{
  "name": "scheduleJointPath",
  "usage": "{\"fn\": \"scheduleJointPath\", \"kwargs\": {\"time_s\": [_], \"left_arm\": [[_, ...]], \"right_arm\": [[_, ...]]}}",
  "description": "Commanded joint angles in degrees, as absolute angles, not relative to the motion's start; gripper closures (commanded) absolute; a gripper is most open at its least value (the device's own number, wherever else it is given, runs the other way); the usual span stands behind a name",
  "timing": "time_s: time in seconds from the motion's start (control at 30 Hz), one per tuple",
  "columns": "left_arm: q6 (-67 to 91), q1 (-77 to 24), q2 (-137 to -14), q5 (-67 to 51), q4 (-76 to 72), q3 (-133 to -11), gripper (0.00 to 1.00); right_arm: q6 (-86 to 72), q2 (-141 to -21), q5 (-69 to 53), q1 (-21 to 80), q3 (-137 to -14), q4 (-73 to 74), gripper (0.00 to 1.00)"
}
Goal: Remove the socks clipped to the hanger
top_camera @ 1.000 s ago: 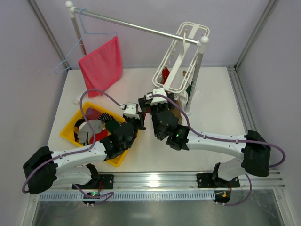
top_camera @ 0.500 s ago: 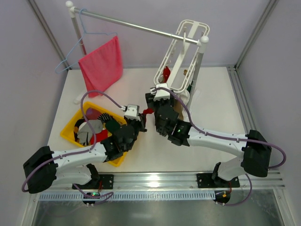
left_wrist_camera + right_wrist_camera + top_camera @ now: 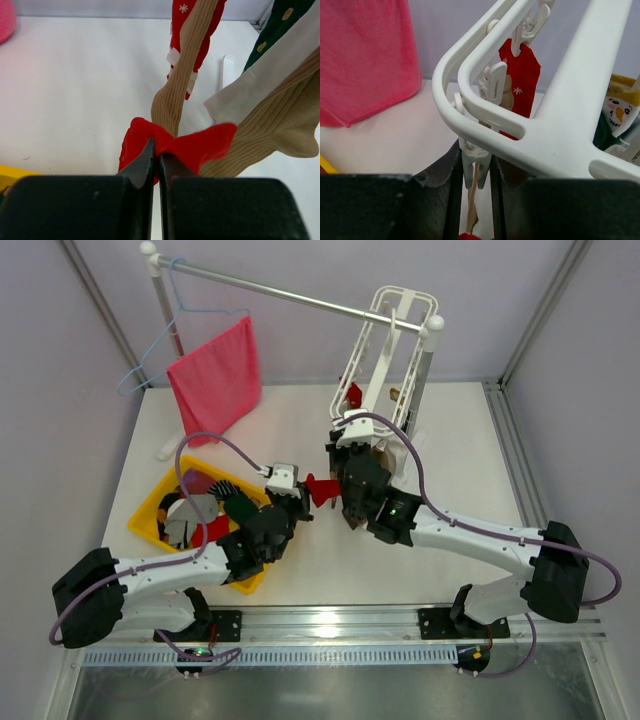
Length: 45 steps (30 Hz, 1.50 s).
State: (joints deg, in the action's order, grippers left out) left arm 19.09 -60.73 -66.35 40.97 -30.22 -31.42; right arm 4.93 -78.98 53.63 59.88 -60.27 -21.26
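Observation:
The white hanger (image 3: 392, 340) hangs from the rail with socks clipped under it. In the right wrist view my right gripper (image 3: 476, 167) is shut on a small white clip (image 3: 474, 159) at the hanger's (image 3: 560, 130) near corner, one finger on each side. A thin tan strip hangs from that clip. A red sock (image 3: 522, 82) hangs from a clip behind. My left gripper (image 3: 156, 154) is shut on the red end (image 3: 200, 145) of a tan ribbed sock (image 3: 182, 75) hanging below the frame. That red end (image 3: 322, 487) shows between the two arms from above.
More socks hang nearby: a red one with white (image 3: 179, 30), a dark green one (image 3: 280, 25), and a tan and white one (image 3: 280, 125). A yellow basket (image 3: 145, 525) of socks sits at the left. A pink cloth (image 3: 215, 380) and a blue wire hanger (image 3: 150, 360) hang from the rail (image 3: 280, 295).
My right gripper moved toward the hanger's corner and closed on the clip. The hanger tilted slightly. My left gripper kept its hold on the red sock end, shifting slightly right.

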Motion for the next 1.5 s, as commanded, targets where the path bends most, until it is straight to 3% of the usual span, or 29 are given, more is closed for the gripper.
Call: {"fn": "scheduleJointPath", "kwargs": {"time_s": [0.0, 0.3, 0.4, 0.47, 0.5, 0.63, 0.7, 0.87, 1.13, 1.33, 1.47], "left_arm": [[19.16, -61.0, -67.76, 43.42, -33.49, -31.64, 1.0], [19.07, -60.91, -67.85, 43.59, -33.31, -31.64, 1.0], [19.51, -61.0, -68.03, 44.38, -33.31, -31.73, 1.0], [19.6, -60.65, -68.2, 45.0, -33.66, -31.55, 1.0], [19.69, -60.47, -68.29, 45.09, -33.4, -31.55, 1.0], [22.67, -57.31, -66.28, 44.13, -28.94, -31.82, 1.0], [28.34, -53.55, -64.43, 42.55, -25.59, -31.47, 1.0], [38.66, -38.88, -57.93, 38.14, -11.88, -29.45, 1.0], [37.27, -29.98, -47.12, 40.79, -1.15, -29.88, 1.0], [36.3, -21.11, -46.75, 43.41, 1.5, -27.61, 1.0], [38.76, -8.11, -51.32, 31.75, 0.88, -26.63, 1.0]], "right_arm": [[2.99, -76.2, 51.59, 59.85, -62.23, -22.68, 0.96], [2.64, -76.2, 51.42, 59.77, -61.7, -22.5, 0.88], [2.64, -75.76, 49.75, 59.77, -61.26, -22.24, 0.71], [2.55, -75.15, 47.47, 59.85, -61.17, -21.54, 0.54], [2.37, -74.89, 46.68, 59.85, -61.17, -20.84, 0.38], [4.03, -74.09, 43.78, 59.85, -61.17, -20.04, 0.17], [5.88, -74.18, 43.77, 59.85, -60.91, -20.13, 0.12], [8.7, -72.95, 45.44, 59.85, -59.6, -22.58, 0.04], [9.93, -72.42, 44.74, 59.33, -58.89, -25.22, 0.0], [9.58, -71.37, 44.39, 58.8, -57.48, -25.84, 0.0], [8.35, -69.7, 43.25, 57.92, -55.73, -26.28, 0.0]]}}
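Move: The left fingers already hold the freed red sock; the yellow bin's middle lies about 22 cm to their left, nearly level fore and aft, 17 cm below. The pink towel hangs 22 cm ahead and 20 cm left, the brown sock about 8 cm ahead and 11 cm right. The right fingers squeeze the hanger's near-left clip, about 1 cm ahead of the hand point; the snowflake sock hangs 9 cm ahead and 3 cm right of that hand. Left hand swings the red sock about 28 cm left over the bin; right fingers open off the clip. ##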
